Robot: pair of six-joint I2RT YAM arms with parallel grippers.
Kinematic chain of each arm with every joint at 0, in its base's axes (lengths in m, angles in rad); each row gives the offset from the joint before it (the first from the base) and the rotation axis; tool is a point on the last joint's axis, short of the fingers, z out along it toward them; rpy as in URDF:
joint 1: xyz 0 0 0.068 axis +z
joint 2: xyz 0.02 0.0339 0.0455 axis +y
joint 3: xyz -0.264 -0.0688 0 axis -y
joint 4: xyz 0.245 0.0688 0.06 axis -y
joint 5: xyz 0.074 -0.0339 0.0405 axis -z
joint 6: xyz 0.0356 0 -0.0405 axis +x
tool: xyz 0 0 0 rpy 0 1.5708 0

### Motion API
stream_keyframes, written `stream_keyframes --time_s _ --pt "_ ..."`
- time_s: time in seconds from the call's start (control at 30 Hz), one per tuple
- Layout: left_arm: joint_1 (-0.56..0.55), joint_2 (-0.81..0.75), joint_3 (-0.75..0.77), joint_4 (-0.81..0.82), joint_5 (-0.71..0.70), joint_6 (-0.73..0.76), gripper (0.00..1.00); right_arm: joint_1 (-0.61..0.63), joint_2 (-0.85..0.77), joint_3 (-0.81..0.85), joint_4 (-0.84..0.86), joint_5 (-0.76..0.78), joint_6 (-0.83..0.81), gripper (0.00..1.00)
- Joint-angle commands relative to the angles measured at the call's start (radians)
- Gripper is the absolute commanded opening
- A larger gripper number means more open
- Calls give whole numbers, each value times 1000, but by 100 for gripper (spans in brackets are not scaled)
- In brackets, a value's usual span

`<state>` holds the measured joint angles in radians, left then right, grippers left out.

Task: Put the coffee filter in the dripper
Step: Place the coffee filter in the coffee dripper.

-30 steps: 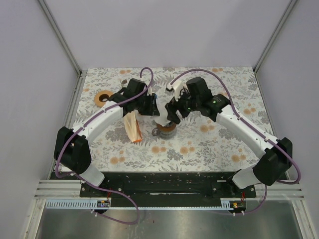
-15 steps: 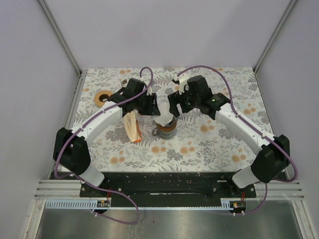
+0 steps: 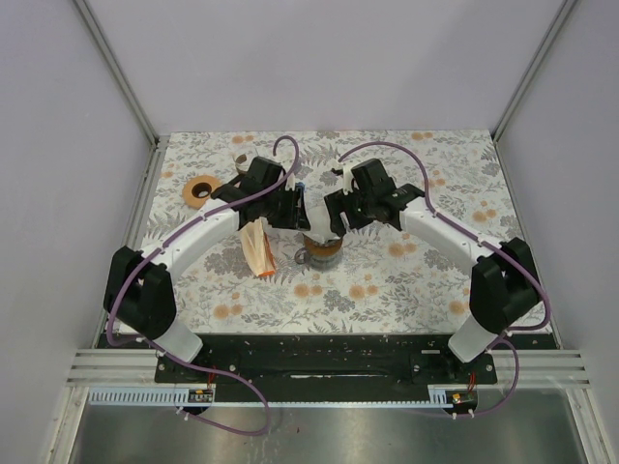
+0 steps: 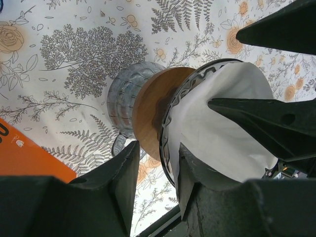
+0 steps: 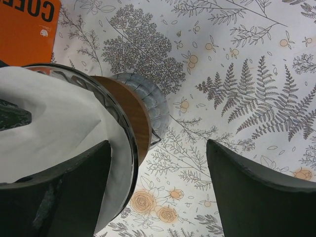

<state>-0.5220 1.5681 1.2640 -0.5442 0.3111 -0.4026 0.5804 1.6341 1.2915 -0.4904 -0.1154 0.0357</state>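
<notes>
The glass dripper with a wooden collar stands mid-table. The white coffee filter sits in its cone, edges above the rim. My left gripper straddles the dripper's rim: one finger rests against the paper inside, the other stands outside, clear of the collar, so it is only partly open. My right gripper is open wide. One of its fingers lies over the filter inside the dripper. The other hangs over bare tablecloth.
An orange filter packet lies just left of the dripper, also seen from the wrists. A brown tape roll and a small cylinder sit at the back left. Both arms crowd the dripper.
My left jaws have widened a little around the rim. My right gripper has moved down to the dripper's top, and that arm has folded inward.
</notes>
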Motion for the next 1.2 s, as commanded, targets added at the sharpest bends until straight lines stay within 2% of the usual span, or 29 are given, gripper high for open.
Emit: stream_keyframes --time_s 0.0,0.5,0.7,0.97,1.17 --pt "-12 9 -8 33 8 19 39 -7 15 3 42 -4 12 84" --pt "-13 -3 32 20 -47 57 40 -5 7 11 30 2 -29 85" --pt "-15 -34 55 20 -30 61 54 -5 -14 58 6 -67 -66 85" --pt "-15 -40 64 20 -10 65 59 -5 -34 103 -4 -107 -65 86" --pt "-15 -42 75 10 -6 71 68 -5 -48 117 -22 -93 -79 86"
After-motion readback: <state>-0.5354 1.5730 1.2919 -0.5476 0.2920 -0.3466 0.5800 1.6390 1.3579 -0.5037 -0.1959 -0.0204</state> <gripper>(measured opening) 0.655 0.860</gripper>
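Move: The coffee filter already sits loosely in the dripper between the hands. Its middle is about 4 cm to the right of the left hand and 4 cm to the left of the right hand, some 2 cm below both, and about a centimetre nearer the base than the right hand. From the left hand, the carafe under the dripper is about 4 cm right, 1 cm back and 10 cm down. The orange coffee bag lies some 10 cm left, 2 cm farther out and 14 cm down. The filter is first pressed a little deeper into the dripper, both hands easing down under 1 cm at opposite sides of the rim, each with its inner finger on the paper, and holding there. The left hand then opens its fingers from under half to about two-thirds, rising about 1 cm; the right, still wide open, lifts roughly 3 cm while edging left over the filter. ##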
